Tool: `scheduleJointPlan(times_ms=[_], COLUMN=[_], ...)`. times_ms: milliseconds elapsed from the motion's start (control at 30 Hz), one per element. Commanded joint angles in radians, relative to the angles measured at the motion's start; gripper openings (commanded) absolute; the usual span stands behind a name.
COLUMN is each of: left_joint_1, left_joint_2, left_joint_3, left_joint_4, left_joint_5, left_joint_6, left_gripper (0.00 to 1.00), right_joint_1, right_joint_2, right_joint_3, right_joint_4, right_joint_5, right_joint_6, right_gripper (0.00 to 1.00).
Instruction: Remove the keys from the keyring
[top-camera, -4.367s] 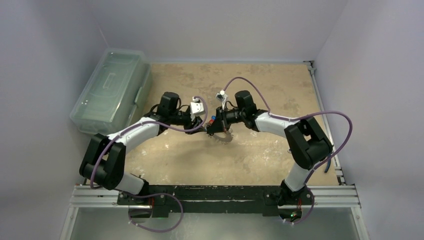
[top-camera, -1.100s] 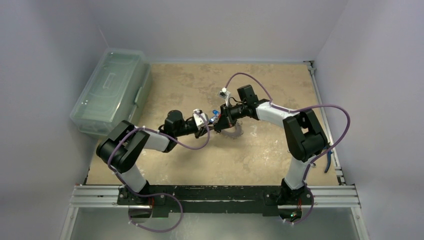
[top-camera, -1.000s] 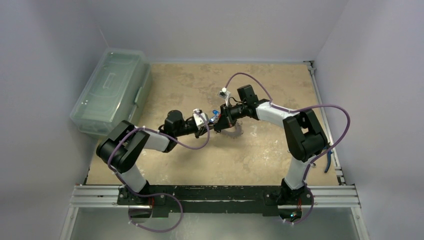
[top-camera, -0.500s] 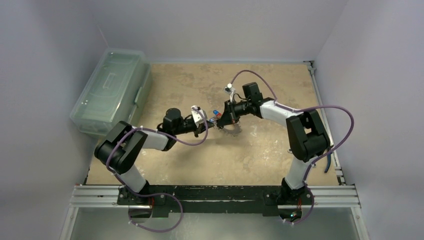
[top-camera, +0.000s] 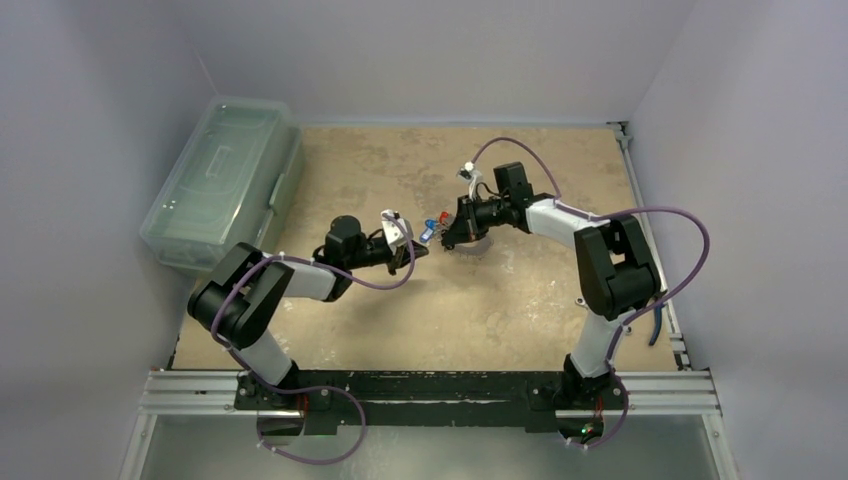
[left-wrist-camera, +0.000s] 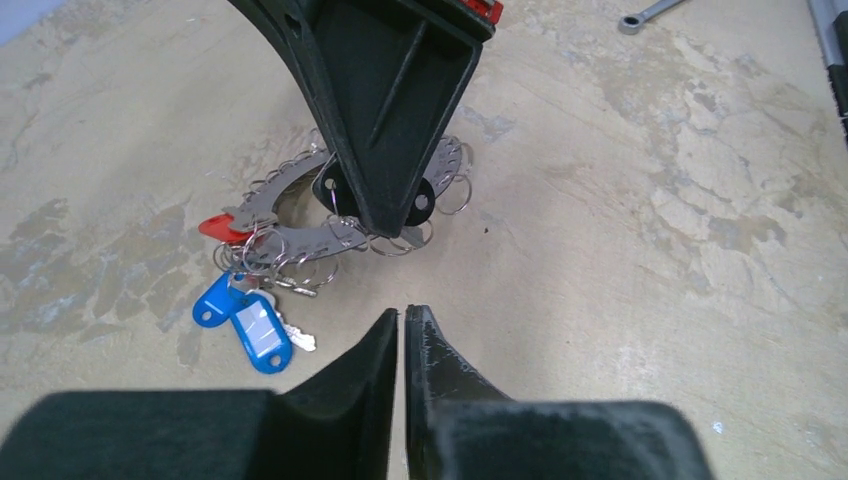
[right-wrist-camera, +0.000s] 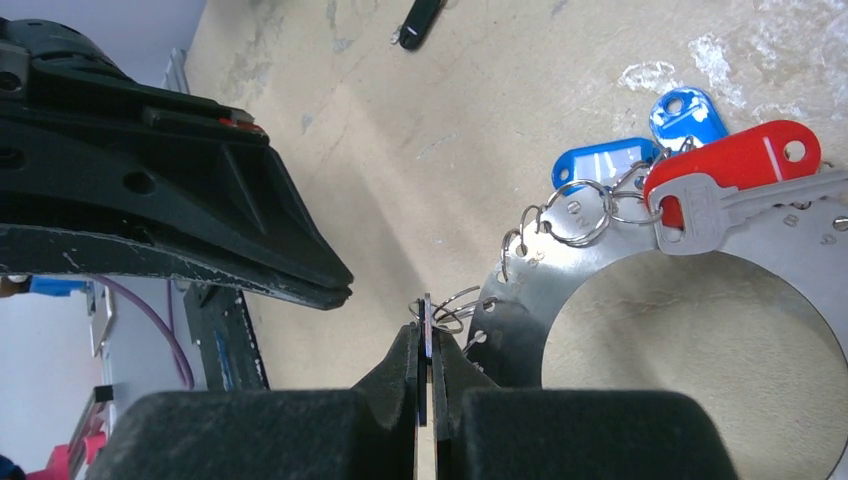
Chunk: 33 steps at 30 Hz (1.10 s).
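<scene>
The keyring (right-wrist-camera: 700, 270) is a flat silvery ring hung with small split rings. A silver key (right-wrist-camera: 720, 215) with a red tag (right-wrist-camera: 740, 160) and two blue tags (right-wrist-camera: 610, 160) hang from its far side. My right gripper (right-wrist-camera: 428, 330) is shut on a thin dark key at the ring's rim. In the left wrist view the keyring (left-wrist-camera: 290, 215) lies ahead under the right gripper's fingers (left-wrist-camera: 385, 130), with the blue tags (left-wrist-camera: 245, 320) to the left. My left gripper (left-wrist-camera: 402, 312) is shut on nothing, a short way from the ring. From above, the left gripper (top-camera: 413, 250) and right gripper (top-camera: 448, 240) face each other.
A clear lidded plastic bin (top-camera: 225, 180) stands at the table's back left. A silver spanner (left-wrist-camera: 640, 15) lies beyond the keyring. Blue-handled pliers (top-camera: 655, 325) lie at the right edge. A small black object (right-wrist-camera: 420, 25) lies on the tan tabletop (top-camera: 500, 300).
My left gripper has shut with nothing in it and stands apart from the ring. The right arm has drawn the keyring back and to the right.
</scene>
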Motion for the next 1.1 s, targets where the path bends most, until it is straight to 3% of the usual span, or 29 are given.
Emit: scheduleJointPlan(times_ms=[0, 100, 267, 500, 700, 833, 1067], left_joint_1=[0.002, -0.021, -0.029, -0.038, 0.01, 0.029, 0.028], left_joint_2=[-0.009, 0.003, 0.011, 0.011, -0.024, -0.043, -0.012], left_joint_3=[-0.003, -0.01, -0.013, -0.031, -0.071, -0.085, -0.068], left_joint_4=[0.061, 0.096, 0.13, 0.174, 0.194, 0.137, 0.132], left_joint_5=[-0.035, -0.06, -0.109, -0.121, -0.02, -0.018, -0.068], left_joint_6=[-0.004, -0.004, 0.002, 0.003, -0.009, 0.036, 0.055], left_gripper=[0.14, 0.3, 0.45, 0.45, 0.48, 0.5, 0.52], right_joint_1=[0.005, 0.021, 0.054, 0.091, 0.094, 0.086, 0.077], right_joint_2=[-0.037, -0.044, -0.059, -0.056, -0.059, 0.015, 0.125], right_joint_3=[0.013, 0.014, 0.018, 0.024, 0.028, 0.085, 0.144], right_joint_4=[0.061, 0.067, 0.041, 0.045, 0.088, 0.0, -0.018], right_joint_5=[-0.054, -0.105, -0.111, -0.178, -0.244, -0.18, -0.241], right_joint_6=[0.035, 0.034, 0.01, 0.023, 0.071, 0.028, 0.078], right_gripper=[0.0, 0.0, 0.0, 0.0, 0.0, 0.0, 0.0])
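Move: The small rings at the keyring's gripped end, beside the right fingertips, lie about 4 cm to the right of the shut left fingers, 2 cm ahead and 1 cm lower. From the left hand, the blue tags are about 5 cm ahead, 1 cm right and 4 cm down, and the red tag 8 cm ahead, 3 cm right and 4 cm down. For the right hand, the left fingertips are 4 cm left, 2 cm back and 1 cm up. Leftward and back, rising as it goes, the right hand carries the keyring towards the left gripper, then eases forward and dips while still going left, about 5 cm off in all and turned some 10 degrees counter-clockwise; its fingers stay shut on the keyring. The left hand opens about halfway, edging forward and up a centimetre, then draws back left about 2 cm and sinks again. ##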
